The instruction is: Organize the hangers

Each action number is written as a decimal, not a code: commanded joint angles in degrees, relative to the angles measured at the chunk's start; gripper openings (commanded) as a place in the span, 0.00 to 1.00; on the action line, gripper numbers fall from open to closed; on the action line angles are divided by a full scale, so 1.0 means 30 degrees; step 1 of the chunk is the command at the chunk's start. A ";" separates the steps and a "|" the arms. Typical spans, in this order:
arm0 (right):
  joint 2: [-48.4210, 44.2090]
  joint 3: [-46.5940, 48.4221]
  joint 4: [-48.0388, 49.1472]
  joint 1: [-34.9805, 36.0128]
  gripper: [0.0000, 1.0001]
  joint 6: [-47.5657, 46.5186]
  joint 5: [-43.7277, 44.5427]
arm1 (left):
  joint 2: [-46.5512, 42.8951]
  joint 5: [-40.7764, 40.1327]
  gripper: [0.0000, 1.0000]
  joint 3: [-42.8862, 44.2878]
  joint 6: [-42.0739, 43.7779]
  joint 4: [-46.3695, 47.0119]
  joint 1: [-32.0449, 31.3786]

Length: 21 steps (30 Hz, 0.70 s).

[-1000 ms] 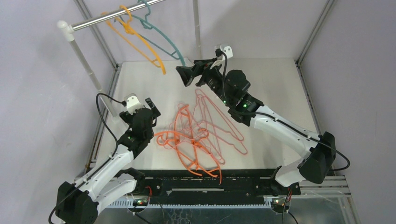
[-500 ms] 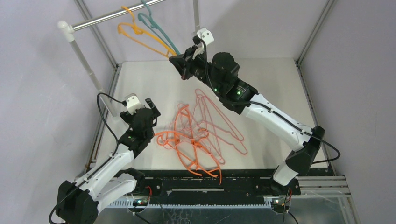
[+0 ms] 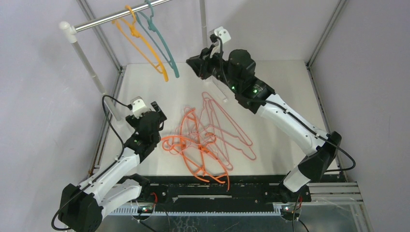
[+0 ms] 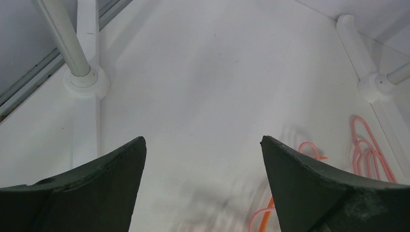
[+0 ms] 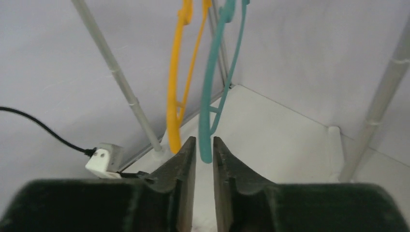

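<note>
Two hangers hang from the silver rail (image 3: 111, 18): a yellow-orange one (image 3: 145, 48) and a teal one (image 3: 162, 46). My right gripper (image 3: 192, 63) is raised just right of their lower ends, clear of both. In the right wrist view its jaws (image 5: 204, 140) stand a narrow gap apart with nothing between them. The teal hanger (image 5: 210, 96) and the yellow-orange hanger (image 5: 173, 96) dangle just beyond the tips. Orange hangers (image 3: 193, 159) and pink hangers (image 3: 227, 125) lie tangled on the table. My left gripper (image 3: 159, 113) hovers open at the pile's left edge, empty (image 4: 202, 140).
The rail rests on a white post (image 3: 82, 53) at the left. Its round base (image 4: 82, 82) sits on the table ahead of my left gripper, and a second post base (image 4: 374, 87) lies far right. Pink hooks (image 4: 365, 150) lie below that second base. Metal frame uprights stand at the table's corners.
My right gripper swung in against the hanging hangers and lifted them sideways, then drew back right; they hang straight down again. Its jaws went from wide to a narrow gap. The left arm stayed put.
</note>
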 commanded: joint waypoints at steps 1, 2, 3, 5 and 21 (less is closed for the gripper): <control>0.0321 0.2068 -0.0322 -0.1527 0.32 0.0608 -0.1499 | -0.0143 -0.0668 0.93 -0.0262 -0.0516 0.0437 -0.0146; 0.0871 0.3190 -0.0590 -0.1793 0.43 0.0678 -0.1698 | -0.0067 -0.0815 0.93 -0.0524 -0.0458 0.0544 -0.0130; 0.1435 0.4142 -0.0858 -0.2035 0.46 0.0760 -0.1828 | 0.0017 -0.0940 0.93 -0.0715 -0.0429 0.0601 -0.0128; 0.2937 0.6288 -0.1507 -0.2397 0.53 0.0880 -0.2215 | 0.0092 -0.1042 0.93 -0.0799 -0.0296 0.0638 -0.0126; 1.0464 1.2268 0.1321 -0.3032 0.84 0.3236 -0.2143 | -0.0308 0.0174 0.92 -0.0536 0.0337 0.1139 -0.0183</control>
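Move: The teal hanger is on the rail, its middle about 12 cm ahead of my right hand, 11 cm to the left and some 4 cm higher; its lower end hangs closer. The yellow hanger is beside it, about 9 cm ahead, 15 cm left and equally high. The rail's right post stands roughly 17 cm ahead and 5 cm right. From my left hand, the teal hanger is about 15 cm ahead, 10 cm right and 30 cm up. I open my nearly shut right fingers wide while reaching about 14 cm forward in an arch, some 7 cm up and then back down to where I started in height. I swing slightly right first, then curve left, bringing the open hand in along the right side of the teal hanger with its fingers still pointing forward-left. ##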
